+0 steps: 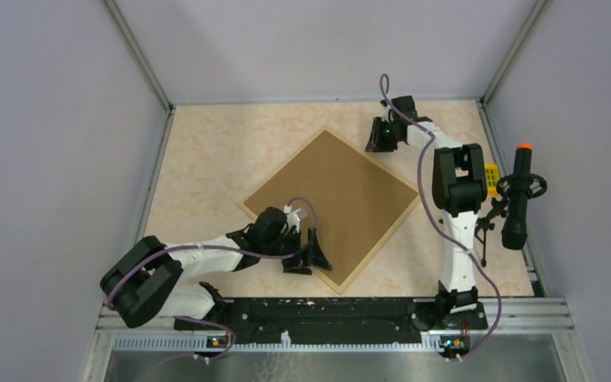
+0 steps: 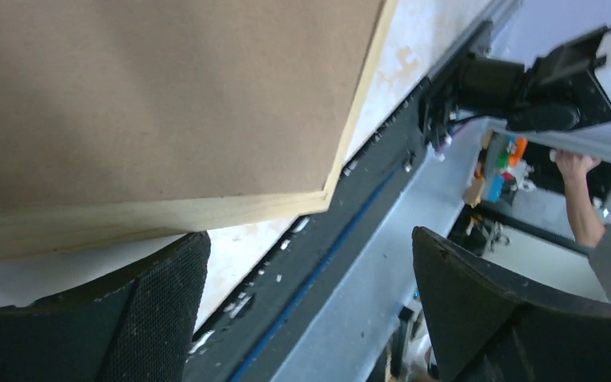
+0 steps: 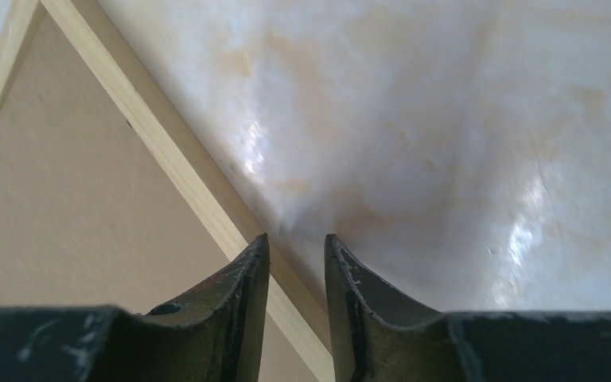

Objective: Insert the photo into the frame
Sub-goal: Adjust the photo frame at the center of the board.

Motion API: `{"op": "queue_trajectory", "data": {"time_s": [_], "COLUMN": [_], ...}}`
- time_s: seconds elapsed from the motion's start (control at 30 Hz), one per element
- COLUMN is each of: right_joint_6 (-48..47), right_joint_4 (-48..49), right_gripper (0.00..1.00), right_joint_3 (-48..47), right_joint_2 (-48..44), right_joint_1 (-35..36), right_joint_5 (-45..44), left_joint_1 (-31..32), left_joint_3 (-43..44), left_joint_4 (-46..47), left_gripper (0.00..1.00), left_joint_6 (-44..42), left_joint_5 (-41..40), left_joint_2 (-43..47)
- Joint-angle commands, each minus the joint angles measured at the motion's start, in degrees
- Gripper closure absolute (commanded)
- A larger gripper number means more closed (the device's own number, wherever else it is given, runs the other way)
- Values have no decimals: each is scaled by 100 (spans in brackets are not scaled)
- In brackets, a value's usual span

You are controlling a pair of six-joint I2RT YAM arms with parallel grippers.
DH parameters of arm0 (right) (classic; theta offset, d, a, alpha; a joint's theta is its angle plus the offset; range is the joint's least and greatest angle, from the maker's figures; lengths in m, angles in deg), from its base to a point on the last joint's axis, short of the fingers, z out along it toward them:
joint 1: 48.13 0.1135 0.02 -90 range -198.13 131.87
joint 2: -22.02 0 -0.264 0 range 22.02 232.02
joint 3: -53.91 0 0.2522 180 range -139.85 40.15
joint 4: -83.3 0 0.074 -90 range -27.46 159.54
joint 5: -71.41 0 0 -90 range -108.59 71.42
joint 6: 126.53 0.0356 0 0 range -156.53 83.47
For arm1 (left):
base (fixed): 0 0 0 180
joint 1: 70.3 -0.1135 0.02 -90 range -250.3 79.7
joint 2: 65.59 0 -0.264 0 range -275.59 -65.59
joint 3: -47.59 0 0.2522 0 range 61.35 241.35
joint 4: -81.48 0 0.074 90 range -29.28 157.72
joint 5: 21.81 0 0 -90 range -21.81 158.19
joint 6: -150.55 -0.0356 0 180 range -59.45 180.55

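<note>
The frame [image 1: 380, 239] lies flat on the table, turned like a diamond, its thin light wood moulding around a plain brown backing board [image 1: 334, 195]. The photo is hidden. My left gripper [image 1: 309, 256] stands wide open at the frame's near-left edge, close to its near corner. In the left wrist view the moulding [image 2: 167, 219] runs just past the left fingertip of my left gripper [image 2: 309, 239]. My right gripper [image 1: 380, 143] hovers over the far-right edge. Its jaws are a narrow gap apart with nothing in them, the moulding [image 3: 167, 151] showing below my right gripper [image 3: 297, 237].
A black handle with an orange tip [image 1: 519, 195] and a yellow part [image 1: 491, 179] stand at the table's right side. A black and metal rail [image 1: 326, 314] runs along the near edge. Grey walls close in the table. A person's arm [image 2: 577, 179] shows beyond the rail.
</note>
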Motion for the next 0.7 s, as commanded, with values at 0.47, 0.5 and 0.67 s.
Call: {"op": "queue_trajectory", "data": {"time_s": [0.47, 0.5, 0.67], "right_joint_6": [547, 792, 1502], "right_joint_4": [-1477, -1191, -570], "right_gripper": [40, 40, 40], "right_joint_3": [1515, 2125, 3994], "right_joint_2": [-3106, -3530, -4875], "right_joint_1": [1111, 1123, 1124], "right_joint_5": [-1556, -1348, -1133], "left_joint_1": [-2292, -2570, -3429], "left_joint_3": [2932, 3038, 3737], "left_joint_4": [-3451, -3217, -2255], "left_gripper": [2, 2, 2], "left_joint_6": [-2544, -2502, -2309], "left_joint_5": [-2212, -2101, -1360], "left_joint_2": [1230, 1068, -623]}}
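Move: The photo frame lies diamond-wise between my hands. Its middle is about 18 cm ahead of my left hand, 2 cm right and 3 cm below; the near corner is some 6 cm back and 4 cm right. From my right hand the frame's middle is roughly 18 cm back and 12 cm left, 1 cm lower. Its far corner is 6 cm ahead and 14 cm left of that hand, its right corner about 13 cm back and 14 cm right. I take both hands off the frame's sides. My left hand, staying wide open, lifts from the near-left side and sweeps about 20 cm forward, 15 cm up and 14 cm left, towards the frame's left part, swinging some 30 degrees counter-clockwise and tilting. My right hand edges forward, then rises and draws back across the far-right side to above the frame, its fingers opening wider. ##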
